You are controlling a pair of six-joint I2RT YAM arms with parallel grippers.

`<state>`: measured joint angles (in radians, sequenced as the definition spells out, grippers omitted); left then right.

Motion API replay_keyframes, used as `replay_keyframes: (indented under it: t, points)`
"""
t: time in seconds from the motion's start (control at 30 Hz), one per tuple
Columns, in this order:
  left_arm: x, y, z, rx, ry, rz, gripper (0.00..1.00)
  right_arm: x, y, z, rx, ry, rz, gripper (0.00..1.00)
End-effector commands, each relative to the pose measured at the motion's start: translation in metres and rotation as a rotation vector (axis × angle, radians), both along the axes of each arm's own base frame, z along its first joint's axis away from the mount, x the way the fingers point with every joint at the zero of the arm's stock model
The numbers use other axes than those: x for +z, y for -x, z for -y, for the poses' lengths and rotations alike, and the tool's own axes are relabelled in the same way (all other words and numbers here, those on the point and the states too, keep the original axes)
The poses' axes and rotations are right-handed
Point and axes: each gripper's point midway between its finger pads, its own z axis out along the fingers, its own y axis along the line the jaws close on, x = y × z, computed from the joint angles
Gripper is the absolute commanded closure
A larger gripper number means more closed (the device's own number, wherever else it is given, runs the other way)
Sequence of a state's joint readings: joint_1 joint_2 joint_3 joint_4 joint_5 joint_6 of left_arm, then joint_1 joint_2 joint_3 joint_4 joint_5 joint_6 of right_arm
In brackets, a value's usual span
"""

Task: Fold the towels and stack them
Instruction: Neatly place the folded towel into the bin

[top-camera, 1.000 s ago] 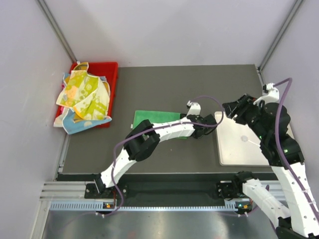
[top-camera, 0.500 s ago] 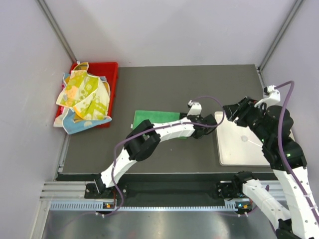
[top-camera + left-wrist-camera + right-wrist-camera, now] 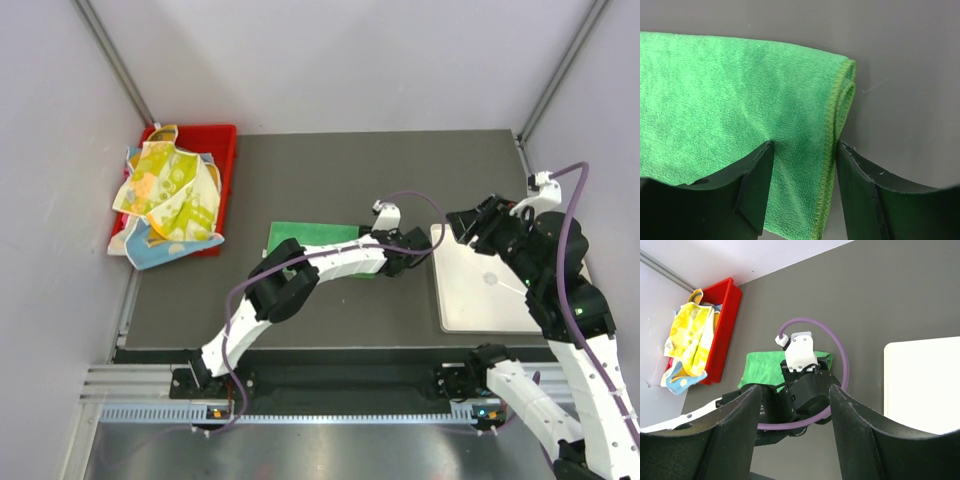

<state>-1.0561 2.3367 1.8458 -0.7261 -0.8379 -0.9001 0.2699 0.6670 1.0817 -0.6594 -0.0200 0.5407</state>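
Note:
A plain green towel point(image 3: 310, 238) lies folded on the dark mat, its rolled right edge point(image 3: 842, 90) showing in the left wrist view. My left gripper point(image 3: 385, 262) is low over that end and open. Its jaws straddle the folded edge point(image 3: 805, 147), with one fingertip point(image 3: 760, 165) pressing a crease into the cloth and the other on the mat beside it. The other towels point(image 3: 165, 195), yellow patterned and light blue, are heaped in the red bin. My right gripper point(image 3: 462, 222) hangs open and empty above the tray's far-left corner, looking down at the left wrist point(image 3: 795, 390).
The red bin point(image 3: 222, 150) stands at the mat's left edge and is also seen in the right wrist view point(image 3: 725, 315). A white flat tray point(image 3: 490, 290) lies at the right, under the right arm. A purple cable point(image 3: 420, 200) loops over the left wrist.
My left wrist has edged slightly left over the towel's end. The right arm has shifted a little, with its gripper still over the tray's corner.

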Motion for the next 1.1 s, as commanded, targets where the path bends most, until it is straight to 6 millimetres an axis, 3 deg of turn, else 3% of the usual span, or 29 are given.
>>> replay_keyframes:
  t: [0.0, 0.13, 0.4, 0.53, 0.6, 0.63, 0.67, 0.9, 1.03, 1.07]
  points:
    - [-0.017, 0.006, -0.018, 0.034, -0.046, -0.067, 0.44, 0.020, 0.003, 0.002, 0.004, 0.001, 0.052, 0.43]
    - [-0.027, 0.009, -0.028, 0.052, -0.048, -0.097, 0.53, 0.020, 0.003, 0.002, 0.005, 0.000, 0.054, 0.43]
    - [-0.034, 0.021, -0.022, -0.004, -0.006, -0.182, 1.00, 0.023, 0.003, 0.002, 0.006, 0.004, 0.057, 0.43]
    - [-0.028, 0.037, -0.007, -0.068, 0.084, -0.252, 1.00, 0.025, 0.004, 0.003, 0.004, 0.009, 0.063, 0.43]
    - [-0.017, 0.047, 0.001, -0.105, 0.159, -0.281, 1.00, 0.026, 0.005, 0.004, 0.003, 0.011, 0.063, 0.43]
    - [-0.002, 0.050, 0.009, -0.129, 0.219, -0.282, 1.00, 0.027, 0.005, 0.004, 0.004, 0.014, 0.064, 0.43]
    - [-0.001, 0.056, 0.011, -0.145, 0.247, -0.304, 1.00, 0.027, 0.005, 0.005, 0.000, 0.016, 0.065, 0.43]
    - [0.049, 0.088, 0.071, -0.251, 0.521, -0.350, 1.00, 0.037, 0.009, 0.007, -0.007, 0.013, 0.081, 0.43]
    - [0.071, 0.098, 0.112, -0.288, 0.666, -0.350, 1.00, 0.044, 0.012, 0.010, -0.016, 0.012, 0.094, 0.43]
    - [0.087, 0.095, 0.127, -0.308, 0.718, -0.321, 1.00, 0.044, 0.013, 0.010, -0.019, 0.013, 0.091, 0.43]
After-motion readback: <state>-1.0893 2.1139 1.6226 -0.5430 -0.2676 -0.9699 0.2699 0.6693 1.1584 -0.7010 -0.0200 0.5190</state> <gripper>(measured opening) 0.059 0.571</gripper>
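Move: The green folded towel lies flat on the table, its middle about 12 cm to the left of the left hand, level with it fore and aft and some 2 cm lower; the open fingers already straddle its right edge. The white tray's middle is about 31 cm right and 8 cm back, the red bin's about 44 cm left and 13 cm ahead. From the raised right hand the towel is roughly 10 cm ahead, 26 cm left and 32 cm down. Close the left gripper on the green towel's right edge, easing about 1 cm to the left as the fingers shut, and keep that pinch. Then drag the towel back about 9 cm and right some 7 cm, towards the white tray's near side, rising a couple of centimetres while the hand tips farther down and rolls its left side under. Let the empty right hand rise about 2 cm. ##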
